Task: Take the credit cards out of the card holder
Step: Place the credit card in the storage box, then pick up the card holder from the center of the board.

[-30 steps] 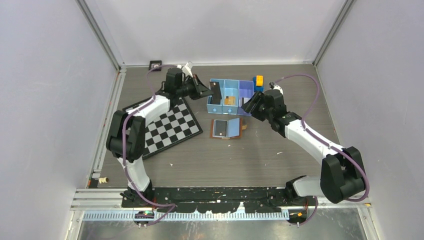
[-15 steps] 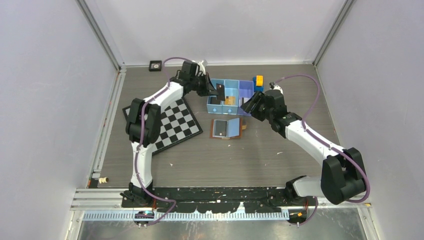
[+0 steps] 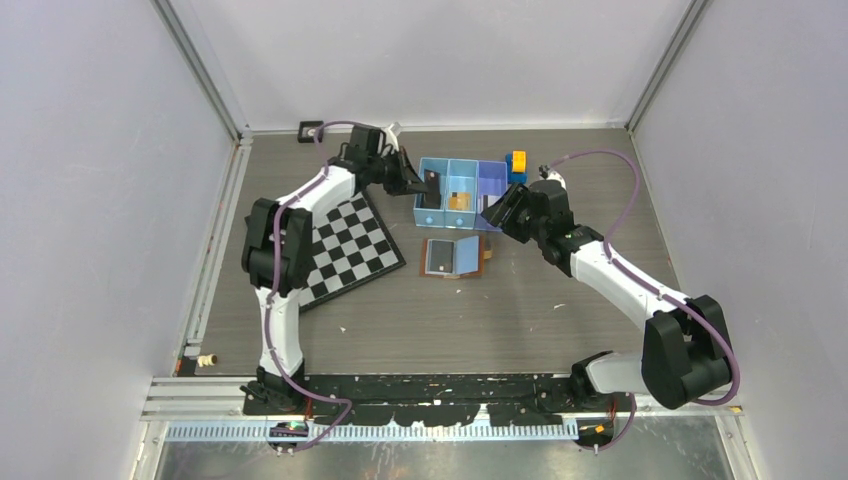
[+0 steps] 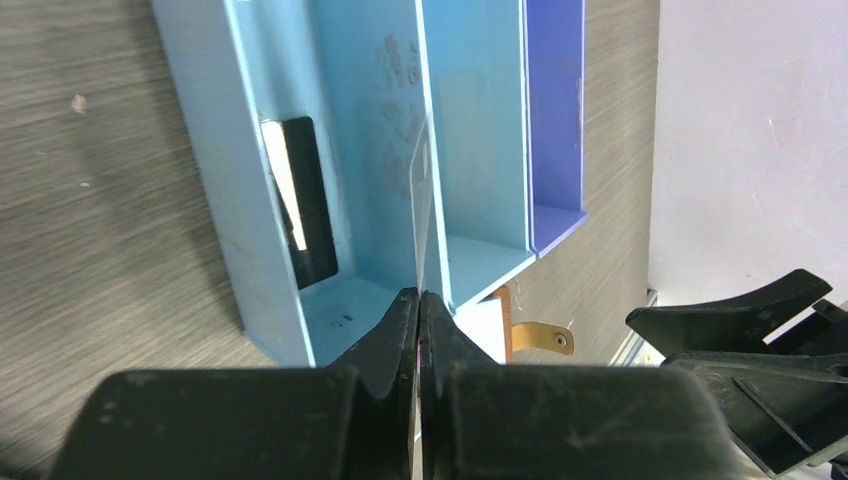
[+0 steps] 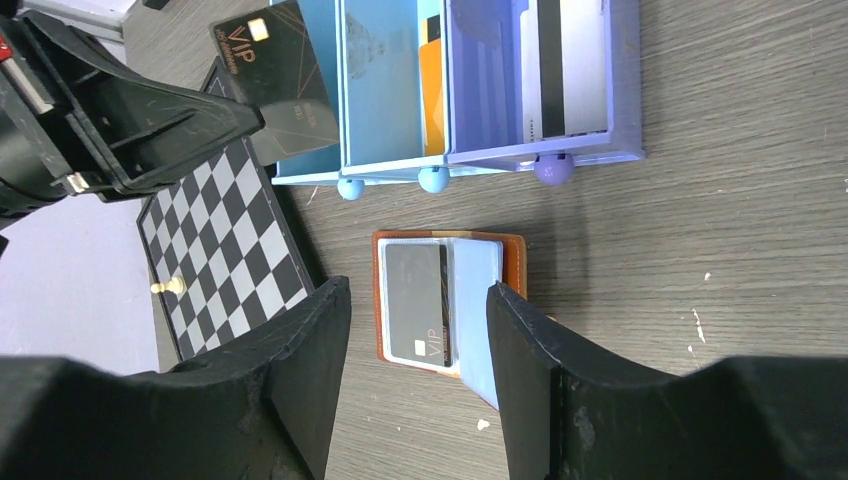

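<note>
The brown card holder (image 3: 455, 257) lies open on the table in front of the blue tray (image 3: 447, 163). A dark grey VIP credit card (image 5: 415, 300) sits in the card holder (image 5: 515, 262). My left gripper (image 3: 422, 182) is shut on a dark VIP card (image 5: 280, 75), seen edge-on (image 4: 421, 215) over the tray's left compartment. Another dark card (image 4: 298, 205) lies in that compartment. My right gripper (image 5: 418, 290) hangs open above the card holder, holding nothing, beside the tray's right end (image 3: 497, 212).
The tray's middle compartment holds an orange card (image 5: 432, 90) and the right one a pale card with a black stripe (image 5: 565, 65). A chessboard (image 3: 340, 245) lies left of the holder. A yellow-and-blue block (image 3: 517, 163) stands by the tray's back right corner.
The left arm has swung its elbow and wrist round while the dark card stays over the tray's left compartment. The right arm has not moved.
</note>
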`<state>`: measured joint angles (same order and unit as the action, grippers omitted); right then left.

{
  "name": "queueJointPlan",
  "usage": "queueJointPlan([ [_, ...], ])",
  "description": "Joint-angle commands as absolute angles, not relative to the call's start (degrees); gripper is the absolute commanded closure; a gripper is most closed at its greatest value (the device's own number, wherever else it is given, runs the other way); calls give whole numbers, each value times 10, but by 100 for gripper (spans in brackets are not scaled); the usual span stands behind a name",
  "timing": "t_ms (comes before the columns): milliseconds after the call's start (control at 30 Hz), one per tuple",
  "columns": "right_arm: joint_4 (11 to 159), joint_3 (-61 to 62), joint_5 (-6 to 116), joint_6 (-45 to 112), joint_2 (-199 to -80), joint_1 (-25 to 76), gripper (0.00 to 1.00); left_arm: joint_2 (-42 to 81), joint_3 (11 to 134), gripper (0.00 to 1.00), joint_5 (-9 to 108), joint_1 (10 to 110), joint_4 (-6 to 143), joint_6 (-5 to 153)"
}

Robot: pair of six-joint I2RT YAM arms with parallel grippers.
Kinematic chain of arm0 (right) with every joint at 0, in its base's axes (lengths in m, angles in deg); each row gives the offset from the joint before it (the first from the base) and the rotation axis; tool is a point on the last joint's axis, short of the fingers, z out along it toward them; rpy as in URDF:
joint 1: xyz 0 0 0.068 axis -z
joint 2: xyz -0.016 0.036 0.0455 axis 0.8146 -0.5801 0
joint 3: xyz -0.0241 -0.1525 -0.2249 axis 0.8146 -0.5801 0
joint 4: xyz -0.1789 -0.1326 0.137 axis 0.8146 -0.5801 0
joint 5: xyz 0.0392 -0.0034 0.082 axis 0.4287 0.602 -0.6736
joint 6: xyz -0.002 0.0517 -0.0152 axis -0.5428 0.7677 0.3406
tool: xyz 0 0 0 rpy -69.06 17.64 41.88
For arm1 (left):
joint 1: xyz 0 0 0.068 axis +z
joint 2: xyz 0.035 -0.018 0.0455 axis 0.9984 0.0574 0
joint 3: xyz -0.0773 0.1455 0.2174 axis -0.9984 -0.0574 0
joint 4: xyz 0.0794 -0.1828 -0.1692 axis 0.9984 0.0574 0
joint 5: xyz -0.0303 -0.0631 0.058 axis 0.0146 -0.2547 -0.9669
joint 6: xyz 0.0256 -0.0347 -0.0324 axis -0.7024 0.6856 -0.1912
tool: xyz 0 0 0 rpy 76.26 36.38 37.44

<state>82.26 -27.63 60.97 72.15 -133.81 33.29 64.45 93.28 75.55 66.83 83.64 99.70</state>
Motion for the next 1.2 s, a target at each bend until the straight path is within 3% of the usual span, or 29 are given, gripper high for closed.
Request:
queueJointPlan([
  [0,847,-274,609,724,-1337,334,42,599,938,100,739,681,850,990],
  [533,846,-274,607,725,-1336,334,43,665,1009,100,742,667,936,956],
  [600,845,-274,606,725,-1336,334,42,669,1013,95,731,664,947,952],
  [833,829,-270,618,722,-1334,334,42,607,970,56,695,661,927,948],
  [1167,839,-282,587,740,-1338,328,39,456,885,45,621,617,956,966],
])
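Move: The left hand still pinches the black credit card, at the left side of the storage box's left compartment, whose middle lies about 1 cm back, 2 cm right and 8 cm below. The middle compartment is some 8 cm right and 1 cm back; the open card holder lies about 13 cm back and 5 cm right. From the idle right hand, the left compartment is roughly 9 cm ahead and 13 cm left, 10 cm lower. The left fingers keep the black card pinched over the left compartment while the hand shifts about 2 cm left, then eases back right and sinks 1 to 2 cm. There they open to about half and let go of the card; the hand then lifts off, up some 4 cm and back about 3 cm, with roughly 10 degrees of wrist roll in all. ##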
